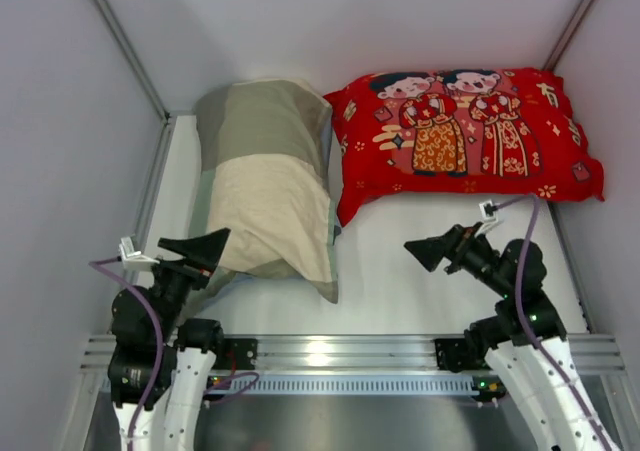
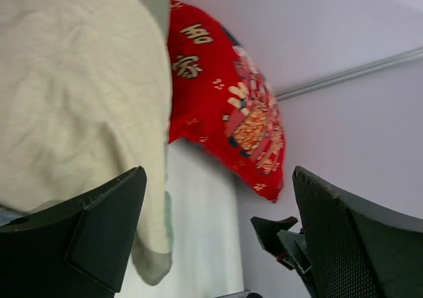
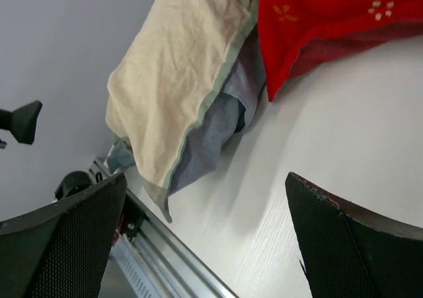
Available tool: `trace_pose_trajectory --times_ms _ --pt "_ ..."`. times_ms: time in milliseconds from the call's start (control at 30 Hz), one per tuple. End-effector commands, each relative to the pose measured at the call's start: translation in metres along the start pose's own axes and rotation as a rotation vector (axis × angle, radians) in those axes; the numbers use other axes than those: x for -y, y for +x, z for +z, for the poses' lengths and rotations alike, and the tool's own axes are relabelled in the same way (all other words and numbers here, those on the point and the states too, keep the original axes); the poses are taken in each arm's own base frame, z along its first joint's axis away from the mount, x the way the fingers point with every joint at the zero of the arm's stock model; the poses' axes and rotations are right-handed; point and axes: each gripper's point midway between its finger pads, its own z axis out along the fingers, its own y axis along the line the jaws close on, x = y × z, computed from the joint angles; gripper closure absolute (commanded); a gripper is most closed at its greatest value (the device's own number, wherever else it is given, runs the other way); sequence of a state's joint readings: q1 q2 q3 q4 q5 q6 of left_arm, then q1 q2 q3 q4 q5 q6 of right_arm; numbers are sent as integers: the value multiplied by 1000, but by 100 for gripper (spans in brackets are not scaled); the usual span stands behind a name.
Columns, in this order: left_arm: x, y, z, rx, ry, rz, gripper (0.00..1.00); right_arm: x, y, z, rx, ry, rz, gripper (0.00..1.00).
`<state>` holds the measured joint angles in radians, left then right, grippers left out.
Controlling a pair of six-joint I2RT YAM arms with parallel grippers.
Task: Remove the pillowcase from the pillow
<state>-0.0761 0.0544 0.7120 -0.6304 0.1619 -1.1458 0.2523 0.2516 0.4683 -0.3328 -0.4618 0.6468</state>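
The pillowcase [image 1: 265, 171] lies at the left of the table, sage-green at the far end and cream at the near end, bulging with its filling. Its near end lies loose and shows a blue-grey inside [image 3: 211, 133]. The pillow is hidden inside it. My left gripper [image 1: 215, 243] hovers open at the case's near-left corner, with the cream cloth [image 2: 73, 93] just beyond its left finger and nothing between its jaws. My right gripper [image 1: 425, 251] stands open over bare table to the right of the case [image 3: 172, 73], apart from it.
A red pillow printed with two cartoon figures [image 1: 460, 136] lies at the back right, its corner touching the pillowcase's right side. A metal rail [image 1: 340, 351] runs along the near edge. White walls enclose the table on the left, back and right.
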Motion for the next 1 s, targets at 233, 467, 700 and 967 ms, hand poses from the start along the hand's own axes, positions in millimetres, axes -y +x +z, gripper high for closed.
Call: trace_pose_trajectory --times_ms 233,467,700,967 --pt "-54 -7 -12 9 -310 128 4 -68 28 42 -104 -626 371 1" --pt "-63 -12 -22 49 -355 131 6 -91 83 105 -299 -640 490 1" --pt "-60 -16 -25 66 -356 134 7 -118 141 141 -404 -570 396 1" --pt "-65 -14 -23 41 -387 155 9 -96 152 192 -389 -318 161 45"
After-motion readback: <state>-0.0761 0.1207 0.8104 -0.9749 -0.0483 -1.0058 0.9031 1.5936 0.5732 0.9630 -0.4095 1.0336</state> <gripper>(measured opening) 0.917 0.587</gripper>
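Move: The loose near right corner of the pillowcase lies about 23 cm to the right hand's left, some 3 cm back and 9 cm below. The whole beige-green pillow is centred roughly 38 cm left and 22 cm ahead; the red pillow's near left corner is about 17 cm left and 11 cm ahead, 10 cm below. From the left hand, the loose corner lies some 26 cm to its right, about level and 16 cm below. Sweeping left about 25 cm, the open right hand dips some 10 cm while turning counter-clockwise and tipping down, then rises a few centimetres and nudges forward, closing to just over half open around the pillowcase's right hem near the loose corner. The empty left hand sinks about 6 cm and shifts 4 cm left, tilting down, fingers wide. ##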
